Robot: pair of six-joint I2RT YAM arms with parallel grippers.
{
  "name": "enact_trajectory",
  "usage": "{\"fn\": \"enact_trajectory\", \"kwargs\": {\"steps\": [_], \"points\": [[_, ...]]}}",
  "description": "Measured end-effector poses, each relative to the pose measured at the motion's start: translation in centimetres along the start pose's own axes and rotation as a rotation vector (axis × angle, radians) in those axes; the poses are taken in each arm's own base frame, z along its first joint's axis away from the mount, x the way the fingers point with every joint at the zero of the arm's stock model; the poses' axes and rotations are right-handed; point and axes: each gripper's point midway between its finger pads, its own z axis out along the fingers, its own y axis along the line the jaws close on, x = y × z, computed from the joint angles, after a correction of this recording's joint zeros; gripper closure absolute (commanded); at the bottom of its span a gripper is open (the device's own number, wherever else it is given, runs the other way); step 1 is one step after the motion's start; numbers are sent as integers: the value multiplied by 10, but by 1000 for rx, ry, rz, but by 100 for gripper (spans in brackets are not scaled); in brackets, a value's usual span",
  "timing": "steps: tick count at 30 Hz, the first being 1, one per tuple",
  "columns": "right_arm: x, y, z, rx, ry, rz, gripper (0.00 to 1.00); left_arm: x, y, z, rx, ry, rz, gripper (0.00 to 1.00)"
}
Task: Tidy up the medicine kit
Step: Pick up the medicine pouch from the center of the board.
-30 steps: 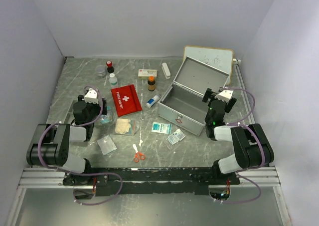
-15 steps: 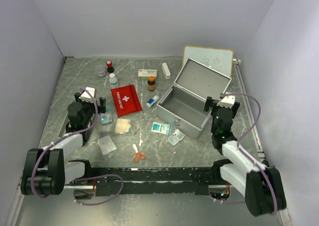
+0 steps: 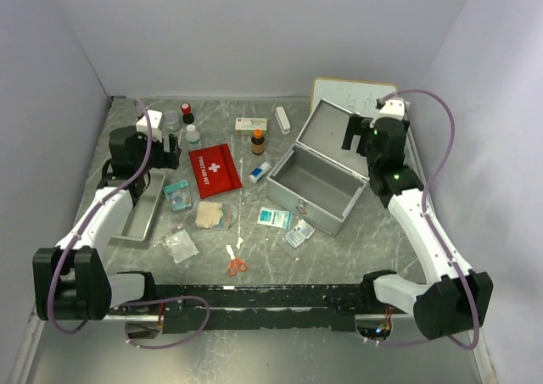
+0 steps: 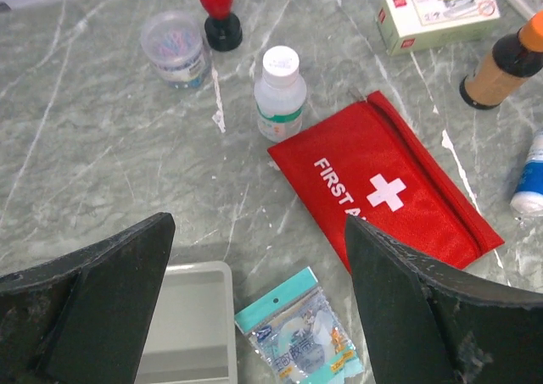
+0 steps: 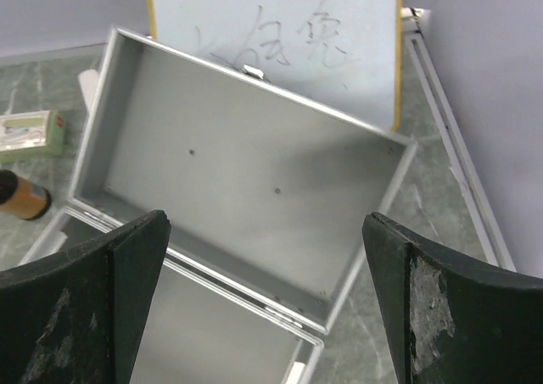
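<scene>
The medicine kit [image 3: 316, 183] is a silver case standing right of centre, its lid [image 5: 246, 172] tipped back and its inside bare. My right gripper [image 3: 353, 137] hovers over the lid's right end, open [image 5: 267, 248], holding nothing. Above the table at the back left, my left gripper [image 3: 169, 153] is open [image 4: 254, 257] and holds nothing. Under it lie a teal packet [image 4: 301, 337] and the corner of a grey tray [image 4: 191, 316], with a red first-aid pouch [image 4: 386, 185] beside them.
A white bottle [image 4: 280, 91], a red-capped item [image 4: 218, 11], a clear tub [image 4: 176, 49], a small box [image 4: 437, 15] and a brown bottle [image 4: 501, 70] stand at the back. Gauze [image 3: 209, 214], sachets [image 3: 275, 217] and scissors [image 3: 235, 264] lie in front. A whiteboard [image 3: 352, 96] leans behind the case.
Both arms have unfolded from their low rest pose and risen: the left over the grey tray and teal packet, the right over the case's lid. Both grippers stayed open.
</scene>
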Motion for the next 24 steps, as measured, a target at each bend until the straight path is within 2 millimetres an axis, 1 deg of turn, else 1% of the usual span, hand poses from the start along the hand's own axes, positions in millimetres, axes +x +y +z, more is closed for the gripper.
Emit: {"fn": "enact_trajectory", "kwargs": {"steps": [4,7,10,12,14,16,18,21,24], "points": [[-26,20,9,-64,31,-2,0,9,2,8,4,103,-16,7],[-46,35,13,-108,21,6,0,12,2,9,8,149,-28,6],[-56,49,17,-144,21,11,0,10,3,9,6,166,-41,7],[-58,60,19,-164,37,9,1,11,5,10,2,173,-59,7],[-54,73,21,-187,59,-2,2,12,4,12,22,184,-83,6],[-46,87,18,-218,84,-15,2,15,-5,16,74,195,-117,6],[-39,96,14,-244,106,-24,2,20,-16,19,131,211,-160,6],[-37,106,8,-271,117,-15,2,31,-30,22,194,245,-227,6],[-39,111,4,-288,120,0,3,52,-43,20,230,297,-296,7]]}}
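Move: The red medicine pouch lies flat about 8 cm ahead of the left hand, 10 cm to its right and 17 cm below. The small teal-topped bag is almost straight under that hand. The gauze bag is roughly 7 cm back and 11 cm right, and the white bottle 17 cm ahead and 4 cm right. From the right hand the pouch is some 38 cm left, 9 cm ahead and 25 cm below. The open metal box's middle is about 9 cm left of that hand and 3 cm ahead. Both open, empty hands head inward towards the red pouch without touching anything. The left sinks about 6 cm, at first nearly in place and then swinging 4 cm right, its fingers tipping down some 20 degrees and its left side rolling low. The right sweeps about 11 cm left over the metal box, first also going forward and rising some 5 cm, then easing slightly back and down, while turning counter-clockwise. ##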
